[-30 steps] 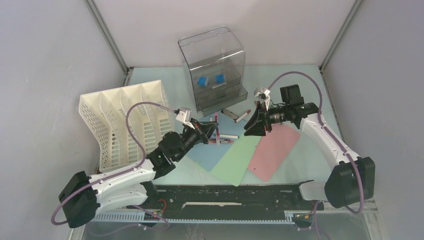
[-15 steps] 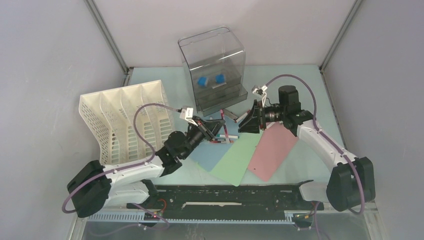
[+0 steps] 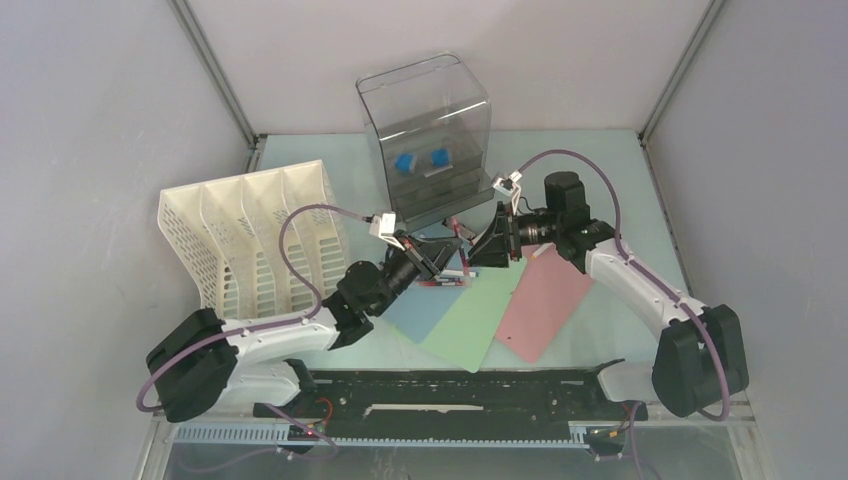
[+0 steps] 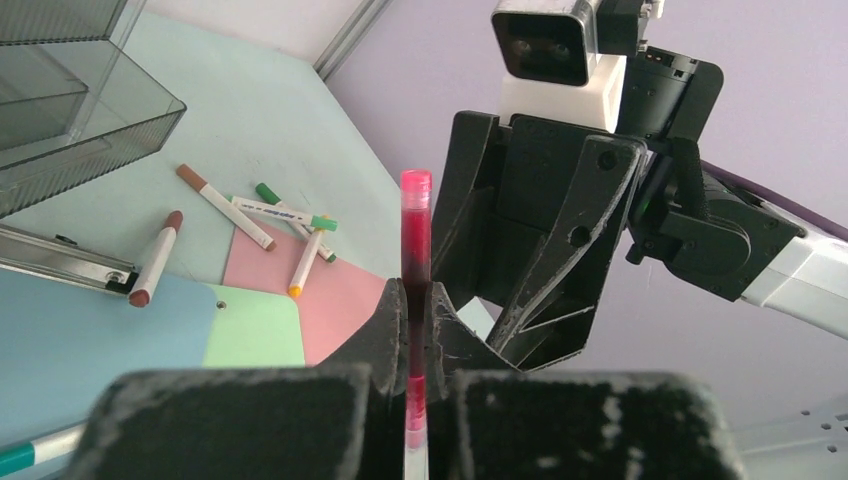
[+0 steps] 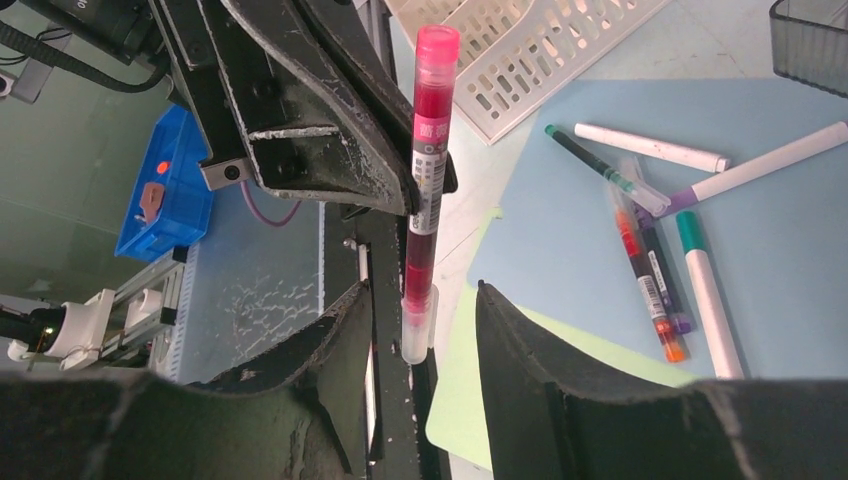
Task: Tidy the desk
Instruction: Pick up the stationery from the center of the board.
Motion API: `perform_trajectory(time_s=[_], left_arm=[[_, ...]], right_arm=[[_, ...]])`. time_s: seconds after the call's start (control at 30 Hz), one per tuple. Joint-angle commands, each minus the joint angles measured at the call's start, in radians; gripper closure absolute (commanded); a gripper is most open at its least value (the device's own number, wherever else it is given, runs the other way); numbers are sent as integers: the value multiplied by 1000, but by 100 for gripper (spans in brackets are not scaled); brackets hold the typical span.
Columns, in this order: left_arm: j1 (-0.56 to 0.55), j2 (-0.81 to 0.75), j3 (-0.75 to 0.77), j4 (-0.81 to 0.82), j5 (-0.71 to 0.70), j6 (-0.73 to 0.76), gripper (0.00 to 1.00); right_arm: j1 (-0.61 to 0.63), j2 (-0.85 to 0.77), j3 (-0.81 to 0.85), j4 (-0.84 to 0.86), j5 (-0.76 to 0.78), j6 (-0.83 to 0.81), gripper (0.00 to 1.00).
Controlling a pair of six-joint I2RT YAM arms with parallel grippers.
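Above the pale mint desk (image 3: 600, 170), my left gripper (image 3: 438, 257) (image 4: 415, 295) is shut on a red pen (image 4: 415, 230) and holds it off the surface. The pen's red end sticks out past the fingertips. My right gripper (image 3: 482, 248) (image 5: 422, 295) faces the left one and is open. In the right wrist view the red pen (image 5: 427, 180) has its clear cap end in the gap between those jaws, and neither finger touches it. Several loose pens (image 5: 650, 260) lie on a blue sheet (image 3: 415, 310).
A white slotted file rack (image 3: 250, 240) lies at the left. At the back stands a clear drawer box (image 3: 425, 130), its lowest drawer pulled out. Green (image 3: 475, 320) and pink (image 3: 545, 300) sheets overlap in front. Markers (image 4: 250, 215) lie near the drawer. A black rail (image 3: 450, 395) runs along the front.
My left arm has stretched forward and right, carrying the red pen. My right gripper has swung left toward it, so the two grippers now meet around the pen.
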Motion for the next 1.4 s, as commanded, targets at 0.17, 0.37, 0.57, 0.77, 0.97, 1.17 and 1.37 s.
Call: perform_trajectory(time_s=[0.17, 0.37, 0.57, 0.77, 0.97, 1.17, 1.37], left_arm=[[-22, 27, 61, 54, 16, 17, 100], [-30, 36, 68, 54, 16, 33, 99], [-32, 28, 60, 54, 16, 58, 96], [-32, -21, 47, 10, -7, 122, 70], [-31, -107, 8, -36, -10, 230, 32], [-29, -226, -49, -87, -54, 352, 2], [-9, -310, -76, -203, -86, 420, 0]], right_arm=[[39, 25, 1, 51, -2, 42, 52], [62, 43, 2, 70, -5, 65, 63], [63, 45, 2, 75, -4, 56, 91], [64, 31, 2, 47, 21, 8, 100], [71, 20, 16, -14, 41, -82, 100], [72, 19, 59, -154, 58, -234, 100], [72, 13, 114, -334, 94, -434, 99]])
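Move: The pink pen stands roughly upright, cap up, already held mid-length in the left fingers. The half-open right gripper it is being passed to lies about 3 cm right of the left hand, 1 cm back and 3 cm lower. From the right hand, the pen's middle is some 3 cm left, 1 cm ahead and 3 cm up. On the boards about 24 cm below the left hand lie the green-capped marker, 5 cm ahead with no sideways offset, and the orange pen, 3 cm ahead and 3 cm left. The pink pen changes hands: both arms close in by a centimetre or so each, left hand moving right and right hand moving left, then the right fingers shut on the pen's lower part. Only then do the left fingers open wide and let go, that hand drawing off left about 5 cm, first rising, then dipping slightly, and tilting up some 15 degrees, while the right hand sinks 2 cm with the pen. ##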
